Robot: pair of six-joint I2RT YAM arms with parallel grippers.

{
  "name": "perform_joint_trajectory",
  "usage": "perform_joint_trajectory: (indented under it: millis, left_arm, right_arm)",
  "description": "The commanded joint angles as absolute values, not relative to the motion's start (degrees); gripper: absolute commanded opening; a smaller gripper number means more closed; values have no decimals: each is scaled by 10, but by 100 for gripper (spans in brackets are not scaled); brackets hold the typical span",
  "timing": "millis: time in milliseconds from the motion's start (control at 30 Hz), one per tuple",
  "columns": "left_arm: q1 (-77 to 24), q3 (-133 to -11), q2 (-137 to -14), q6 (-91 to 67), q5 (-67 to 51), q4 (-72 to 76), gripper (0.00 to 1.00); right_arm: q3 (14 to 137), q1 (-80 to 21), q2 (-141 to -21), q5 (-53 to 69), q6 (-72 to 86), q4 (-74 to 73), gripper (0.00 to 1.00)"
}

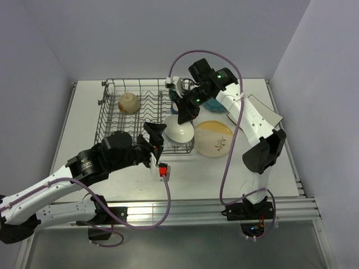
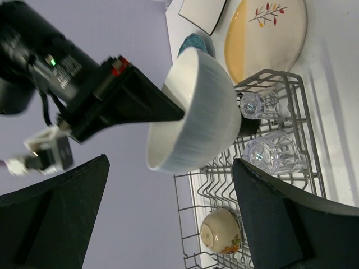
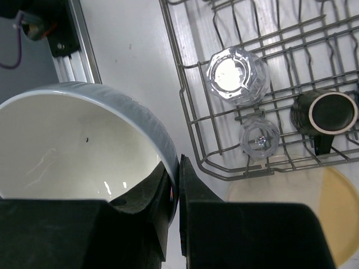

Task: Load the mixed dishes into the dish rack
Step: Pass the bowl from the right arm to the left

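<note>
My right gripper (image 3: pixel 178 168) is shut on the rim of a white bowl (image 3: pixel 73 145), one finger inside and one outside. The bowl (image 1: pixel 179 129) hangs tilted over the near right corner of the grey wire dish rack (image 1: pixel 112 120). In the rack are a cream flowered bowl (image 1: pixel 129 102), two clear glasses (image 3: pixel 238 75) (image 3: pixel 259 137) and a dark mug (image 3: pixel 331 112). My left gripper (image 1: pixel 157 137) is open just left of the held bowl (image 2: pixel 196 112), with nothing between its fingers.
On the table right of the rack lies the yellow-cream leaf plate (image 1: pixel 214 138). Behind it are a teal plate (image 1: pixel 216 105), partly hidden by the right arm, and a white square plate (image 1: pixel 263 109). Walls close the back and sides.
</note>
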State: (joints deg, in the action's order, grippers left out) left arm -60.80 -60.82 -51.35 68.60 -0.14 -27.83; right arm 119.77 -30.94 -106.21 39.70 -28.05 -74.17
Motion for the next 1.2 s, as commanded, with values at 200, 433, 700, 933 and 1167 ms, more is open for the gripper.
perform_joint_trajectory:
  millis: [200,433,700,933,1167]
  left_arm:
    - [-657,-621,-536,717,37,-294,99]
    - [-676,-621,-555,711,32,-314,99]
    - [-684,-635,-572,734,43,-353,99]
    - [-689,-639,-582,746,54,-376,99]
    - [-703,-637,-594,759,79,-365,99]
  right_arm:
    - [1215,-335,-1064,446,-336,-828,0]
    - [1186,-345,-1052,475,-330,-828,0]
    - [1162,-361,-1038,519,-319,-828,0]
    - [1143,-369,-1026,546,-315,-828,0]
    - [1118,-378,-1025,570,-303,-828,0]
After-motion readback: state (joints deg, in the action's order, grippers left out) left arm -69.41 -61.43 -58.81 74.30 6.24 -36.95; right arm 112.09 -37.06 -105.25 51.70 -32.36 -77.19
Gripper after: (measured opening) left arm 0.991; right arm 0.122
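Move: The left hand is empty and wide open. The bowl it goes for lies about 6 cm ahead, 8 cm to its right and 7 cm lower; the larger glass in the rack is some 14 cm ahead, 5 cm right and 27 cm below. The right hand already grips the bowl's rim, and the left gripper waits roughly 11 cm back, 9 cm left and 5 cm above it. From the right hand, the yellow plate lies about 7 cm ahead, 11 cm right and 26 cm below. Back towards its own base goes the right hand, some 8 cm with about 3 cm to the left after a small dip, turning slightly counter-clockwise and keeping its pinch on the rim as it carries the bowl to the left gripper. The left hand sinks about 6 cm, easing slightly back and right and rolling nearly 20 degrees, its fingers staying wide open to straddle the bowl's wall. ##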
